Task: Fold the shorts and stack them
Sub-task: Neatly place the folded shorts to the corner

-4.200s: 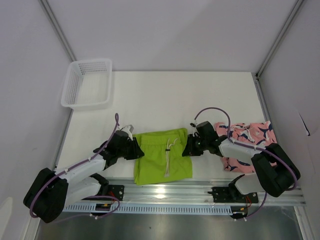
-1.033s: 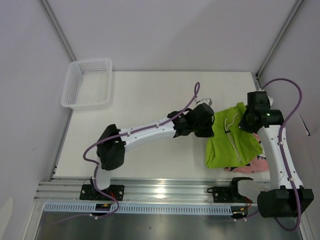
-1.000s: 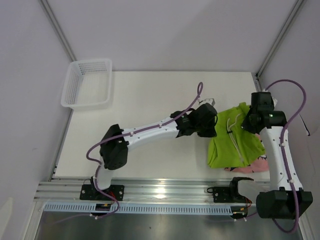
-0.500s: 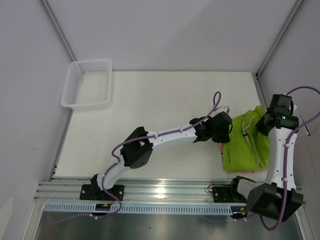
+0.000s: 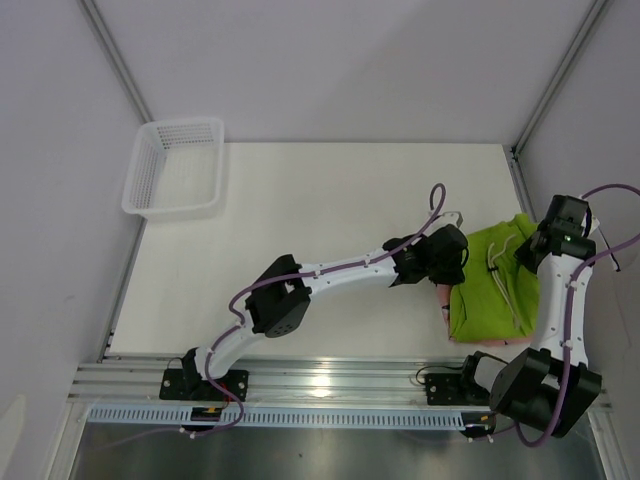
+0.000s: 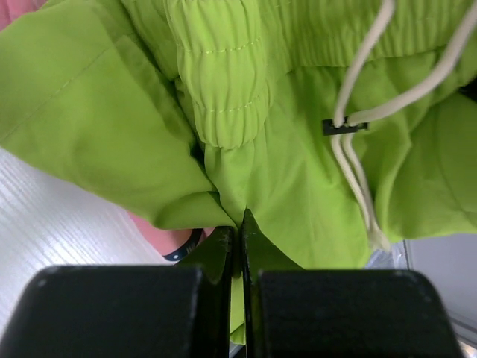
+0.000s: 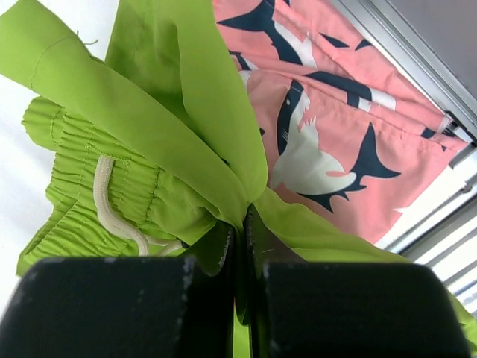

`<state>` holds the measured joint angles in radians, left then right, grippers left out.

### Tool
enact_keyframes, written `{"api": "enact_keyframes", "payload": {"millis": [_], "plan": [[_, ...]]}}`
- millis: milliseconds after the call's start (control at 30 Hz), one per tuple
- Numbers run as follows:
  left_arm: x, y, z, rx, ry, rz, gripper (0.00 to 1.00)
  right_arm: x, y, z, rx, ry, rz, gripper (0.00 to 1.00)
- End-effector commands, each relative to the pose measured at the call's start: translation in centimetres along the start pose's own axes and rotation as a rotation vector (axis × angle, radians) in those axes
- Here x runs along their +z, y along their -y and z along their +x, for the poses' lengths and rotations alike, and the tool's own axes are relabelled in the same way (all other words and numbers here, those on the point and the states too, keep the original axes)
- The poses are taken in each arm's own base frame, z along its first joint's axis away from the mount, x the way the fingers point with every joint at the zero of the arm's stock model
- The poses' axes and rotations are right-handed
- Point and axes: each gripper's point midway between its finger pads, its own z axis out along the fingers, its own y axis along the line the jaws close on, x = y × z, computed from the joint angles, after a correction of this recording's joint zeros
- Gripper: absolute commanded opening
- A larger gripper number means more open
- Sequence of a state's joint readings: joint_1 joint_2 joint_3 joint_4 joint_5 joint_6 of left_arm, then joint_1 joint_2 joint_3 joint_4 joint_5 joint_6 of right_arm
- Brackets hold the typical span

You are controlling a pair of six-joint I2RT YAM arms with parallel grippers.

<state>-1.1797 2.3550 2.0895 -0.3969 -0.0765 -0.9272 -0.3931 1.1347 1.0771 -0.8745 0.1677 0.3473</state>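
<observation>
The lime green shorts [image 5: 492, 286] hang folded at the table's right side, over the pink fish-print shorts [image 5: 443, 298], of which only a sliver shows in the top view. My left gripper [image 5: 456, 262] is shut on the green fabric's left edge [image 6: 238, 216]. My right gripper [image 5: 530, 250] is shut on its right edge [image 7: 244, 212]. In the right wrist view the pink shorts [image 7: 335, 127] lie spread below the green fold. A white drawstring [image 6: 358, 104] dangles from the green waistband.
A white mesh basket [image 5: 175, 167] stands at the far left of the table [image 5: 300, 210]. The metal rail [image 5: 330, 380] runs along the near edge. The right wall post [image 5: 515, 160] is close to the right arm.
Over the last few seconds both grippers carried the green shorts rightward, onto the pink pair. In the last half second they shifted only slightly.
</observation>
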Motion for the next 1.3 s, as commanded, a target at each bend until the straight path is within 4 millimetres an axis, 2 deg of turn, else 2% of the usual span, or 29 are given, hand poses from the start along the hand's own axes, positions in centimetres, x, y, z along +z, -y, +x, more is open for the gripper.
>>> {"api": "enact_keyframes", "payload": {"millis": [0, 267, 467, 500, 567, 600, 633, 700, 733, 767, 800, 833, 867, 967, 1033, 1133, 1167, 1233, 1267], "plan": [[-0.5, 3.6, -1.9, -0.002, 0.068, 0.093, 0.0, 0.6, -0.7, -2.4, 0.045, 0.094, -0.035, 0.0], [1.0, 2.4, -1.2, -0.007, 0.055, 0.074, 0.0, 3.0, 0.0, -1.6, 0.062, 0.062, -0.026, 0.0], [2.0, 1.3, -0.6, -0.023, 0.035, 0.058, 0.0, 3.5, 1.3, -1.5, 0.083, 0.085, 0.023, 0.01], [2.0, 1.3, -0.6, -0.023, 0.034, 0.056, 0.0, 3.6, 1.3, -1.5, 0.085, 0.084, 0.024, 0.02], [2.2, 0.7, -0.5, -0.026, 0.029, 0.045, 0.0, 4.0, 1.4, -1.4, 0.088, 0.076, 0.026, 0.13], [2.2, 0.5, -0.5, -0.027, 0.023, 0.043, 0.05, 4.4, 1.4, -1.3, 0.089, 0.062, 0.028, 0.22], [2.0, 0.3, -0.5, -0.038, 0.018, 0.035, 0.1, 4.4, 1.6, -1.5, 0.093, 0.063, 0.039, 0.35], [1.7, -1.4, 0.0, -0.048, 0.009, -0.017, 0.24, 4.4, 1.7, -2.1, 0.095, 0.064, 0.056, 0.37], [0.9, -1.1, -0.8, -0.063, 0.023, -0.011, 0.31, 4.3, 2.0, -2.6, 0.099, 0.077, 0.075, 0.46], [0.4, -1.1, -1.2, -0.072, 0.03, -0.013, 0.41, 4.0, 2.2, -2.9, 0.106, 0.086, 0.088, 0.5], [0.3, -1.9, -0.9, -0.072, 0.025, -0.031, 0.57, 3.3, 2.4, -4.0, 0.119, 0.122, 0.101, 0.64], [0.0, -1.9, -1.2, -0.075, 0.032, -0.032, 0.63, 2.8, 2.9, -4.9, 0.126, 0.152, 0.13, 0.68], [-0.6, -1.9, -1.5, -0.075, 0.032, -0.042, 0.72, 2.4, 3.0, -5.3, 0.126, 0.164, 0.135, 0.71], [-1.6, -2.4, -2.0, -0.071, 0.026, -0.07, 0.78, 0.5, 2.8, -7.1, 0.14, 0.228, 0.125, 0.71], [-1.9, -3.2, -2.0, -0.067, 0.025, -0.085, 0.8, -0.4, 2.0, -7.4, 0.147, 0.265, 0.058, 0.71], [-3.0, -2.4, -2.9, -0.064, 0.051, -0.056, 0.8, -1.1, -1.7, -6.8, 0.113, 0.247, -0.165, 0.71], [-3.0, -2.7, -2.8, -0.062, 0.051, -0.058, 0.8, -1.3, -3.7, -5.5, 0.101, 0.19, -0.289, 0.71], [-3.6, -1.8, -3.2, -0.05, 0.059, -0.028, 0.8, -1.3, -5.4, -5.1, 0.123, 0.164, -0.411, 0.7], [-3.7, -1.5, -3.5, -0.045, 0.063, -0.02, 0.8, -0.4, -5.9, -3.7, 0.135, 0.111, -0.456, 0.69]]}}
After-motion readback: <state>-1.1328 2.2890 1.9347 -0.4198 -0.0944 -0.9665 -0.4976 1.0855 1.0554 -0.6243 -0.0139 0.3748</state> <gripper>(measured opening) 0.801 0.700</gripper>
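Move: Both hands hold the green shorts by the waist end, with the folded pink shorts underneath as the place to lay them. The middle of the pink shorts is about 10 cm right of the left hand, 3 cm back and 9 cm down; from the right hand it is some 7 cm left, 5 cm back and 14 cm below. The table's front edge runs about 16 cm straight back from the left hand, and the right side rail stands roughly 8 cm to the right of the right hand, level with it. Both hands, still pinching the green shorts, lower them 3 to 4 cm towards the pink shorts with a slight drift to the right, then open wide and let go almost together. The left hand sinks about 3 cm more as it opens, backs off some 5 cm to the left over the bare table and starts to rise; the right hand first slips 3 cm farther right, then climbs about 8 cm, easing forward and back left while its fingers tip up some 15 degrees. ##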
